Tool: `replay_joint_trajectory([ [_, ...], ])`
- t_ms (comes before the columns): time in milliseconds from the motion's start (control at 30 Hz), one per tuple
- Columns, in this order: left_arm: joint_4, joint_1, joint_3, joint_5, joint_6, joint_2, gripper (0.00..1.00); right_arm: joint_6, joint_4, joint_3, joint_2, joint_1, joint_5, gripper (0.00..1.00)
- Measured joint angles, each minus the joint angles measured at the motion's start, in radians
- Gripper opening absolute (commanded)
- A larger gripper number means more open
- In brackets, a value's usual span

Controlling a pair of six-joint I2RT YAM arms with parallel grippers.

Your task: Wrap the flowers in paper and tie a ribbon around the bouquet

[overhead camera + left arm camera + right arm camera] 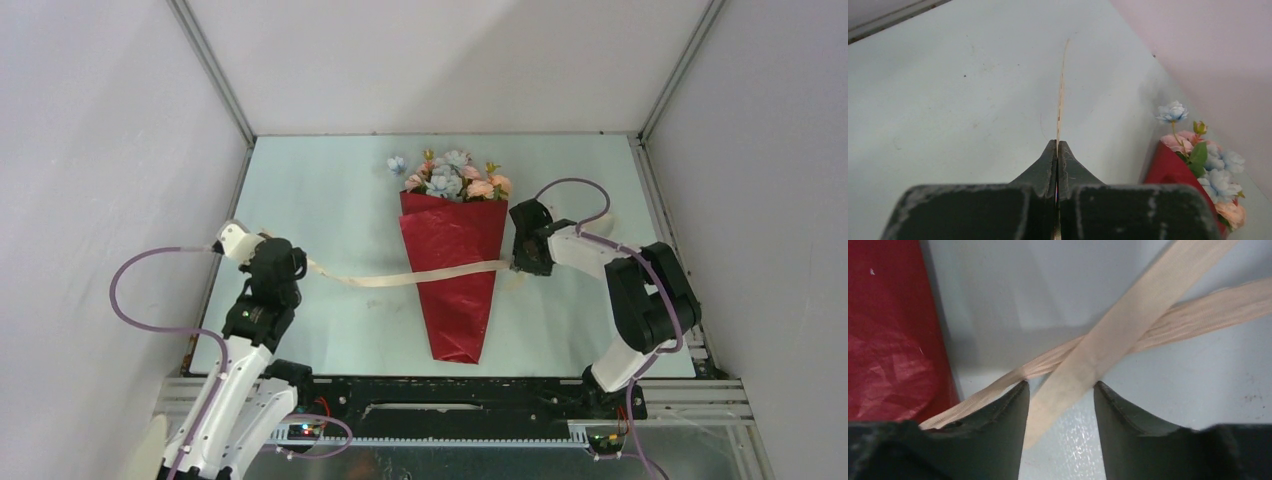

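Observation:
The flowers (455, 180), pink and pale blue, stick out of the top of a red paper (455, 270) cone lying mid-table. A cream ribbon (380, 278) runs across the cone from left to right. My left gripper (296, 264) is left of the cone, shut on the ribbon's left end. In the left wrist view the ribbon (1061, 90) leaves the closed gripper (1058, 145) edge-on, with the flowers (1215, 170) and paper (1168, 167) at the right. My right gripper (1060, 387) is down at the cone's right edge, jaws apart, with two crossing strands of ribbon (1128, 325) at its tips and one flat end between them, beside the paper (888, 340).
The pale green table (330, 190) is walled by white panels on three sides. A black rail (450, 395) with the arm bases runs along the near edge. Purple cables loop off both arms.

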Motion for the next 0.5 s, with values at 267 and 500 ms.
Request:
replay_joint_trajectory([
  [267,-0.007,0.042,0.035,-0.049,0.03,0.061,0.0,0.01,0.003,0.009,0.009,-0.034,0.033,0.0],
  [500,-0.006,0.219,0.143,-0.085,0.072,0.185,0.0,-0.067,-0.109,-0.017,-0.142,-0.214,0.164,0.0],
])
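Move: The ribbon's loose tail strand already lies between my right fingers, practically at the hand point, with the rest of its loop some 13 cm to the right and 9 cm farther out. The wrapped bouquet's middle is about 11 cm to the right hand's left and 1 cm back. My raised left hand still holds the other end; from it, that tail strand is roughly 43 cm right, 4 cm forward and 19 cm down, the bouquet 32 cm right, 3 cm forward and 18 cm down. I close my right fingers down low at the table and pinch the ribbon's tail strand, edging forward barely a centimetre, then sweep it right about 10 cm, away from the bouquet, rising late and turning slightly clockwise. My left hand keeps its shut grip on the other end and speeds up leftward, some 7 cm, lifting slightly and turning counter-clockwise. ##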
